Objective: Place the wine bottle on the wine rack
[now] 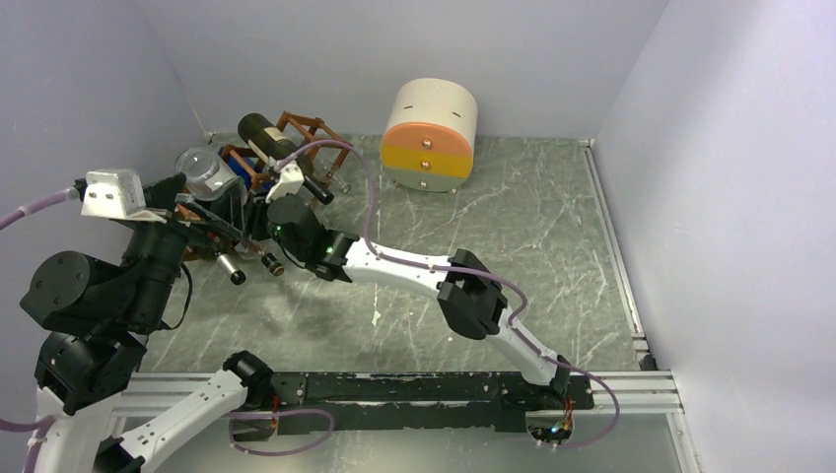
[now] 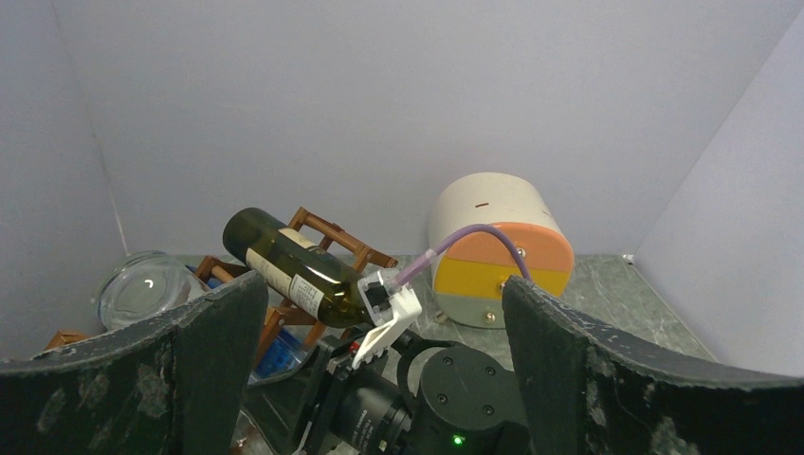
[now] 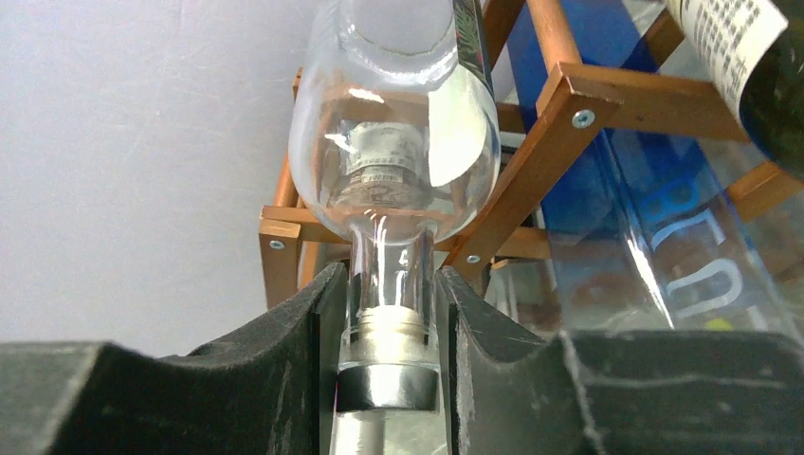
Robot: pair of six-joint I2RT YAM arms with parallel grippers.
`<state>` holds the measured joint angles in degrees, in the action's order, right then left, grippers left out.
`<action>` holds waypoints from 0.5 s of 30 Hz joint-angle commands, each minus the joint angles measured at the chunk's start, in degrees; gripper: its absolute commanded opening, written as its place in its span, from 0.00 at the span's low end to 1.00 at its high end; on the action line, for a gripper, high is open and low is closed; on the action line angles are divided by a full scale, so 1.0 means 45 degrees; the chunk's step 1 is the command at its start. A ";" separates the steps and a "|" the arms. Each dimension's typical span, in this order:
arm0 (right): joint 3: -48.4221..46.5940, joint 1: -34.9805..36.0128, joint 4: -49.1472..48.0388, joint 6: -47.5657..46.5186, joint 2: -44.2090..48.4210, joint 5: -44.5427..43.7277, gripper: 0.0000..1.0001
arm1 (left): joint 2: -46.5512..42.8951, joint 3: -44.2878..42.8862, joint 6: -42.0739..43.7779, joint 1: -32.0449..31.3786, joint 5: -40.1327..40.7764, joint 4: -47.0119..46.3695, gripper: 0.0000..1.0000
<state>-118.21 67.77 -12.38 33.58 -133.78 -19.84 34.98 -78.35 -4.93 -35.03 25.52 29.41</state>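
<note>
A clear glass wine bottle [image 3: 393, 114] lies tilted, base up, at the left end of the reddish-brown wine rack [image 3: 531, 161]. Its neck runs down between the fingers of my right gripper [image 3: 389, 322], which is opening around it just above the dark cap. From above, the bottle's round base [image 1: 202, 168] shows beside the rack [image 1: 311, 128]. My left gripper [image 2: 384, 379] hangs wide open above the right arm's wrist [image 2: 465, 398], holding nothing. Its fingers [image 2: 588, 370] frame the rack [image 2: 332, 237] from a distance.
A dark green bottle [image 1: 266, 136] lies on top of the rack and a blue bottle [image 3: 616, 190] lies in a lower cell. A round cream-and-orange drawer cabinet [image 1: 431, 138] stands at the back. Two capped necks [image 1: 251, 266] stick out toward me. Walls close in on the left and right.
</note>
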 commanded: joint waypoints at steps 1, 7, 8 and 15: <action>-0.0094 -0.0055 0.1011 0.2534 0.0355 0.0606 0.43 | 0.0046 -0.0017 -0.0047 0.0065 0.0208 -0.0104 0.97; -0.0190 -0.0097 0.1337 0.1858 0.0318 0.0371 0.64 | 0.0136 -0.0167 -0.0200 0.0049 0.0224 0.0117 0.97; 0.0047 -0.0098 0.1125 0.1625 0.0490 0.0407 0.67 | 0.0146 -0.0163 -0.0253 0.0064 0.0303 0.0124 0.97; 0.1568 -0.0104 0.0118 0.0389 0.1935 0.0465 0.82 | 0.0233 -0.0405 -0.0819 0.0054 0.0759 0.0462 0.97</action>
<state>-111.98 67.35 -9.17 38.94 -130.28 -17.41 35.33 -78.37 -7.11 -35.03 27.70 29.98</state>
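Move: The right hand still grips the neck of the clear bottle, whose middle lies about 7 cm ahead, 7 cm to the left and some 4 cm higher on the wine rack. The dark wine bottle on the rack is about 14 cm ahead of that hand, 3 cm to its right and 3 cm above. The blue bottle sits roughly 10 cm straight ahead, 6 cm lower. From the left hand, the clear bottle is about 18 cm ahead, 8 cm left and 20 cm below. Downward first, about 2.5 cm, then easing back and to the right by roughly 1 cm each, the right hand opens its fingers from their grip to nearly wide, letting go of the clear bottle's neck. Its wrist tips the fingers down a few degrees as they spread, still pointing in towards the rack beside the neck. ##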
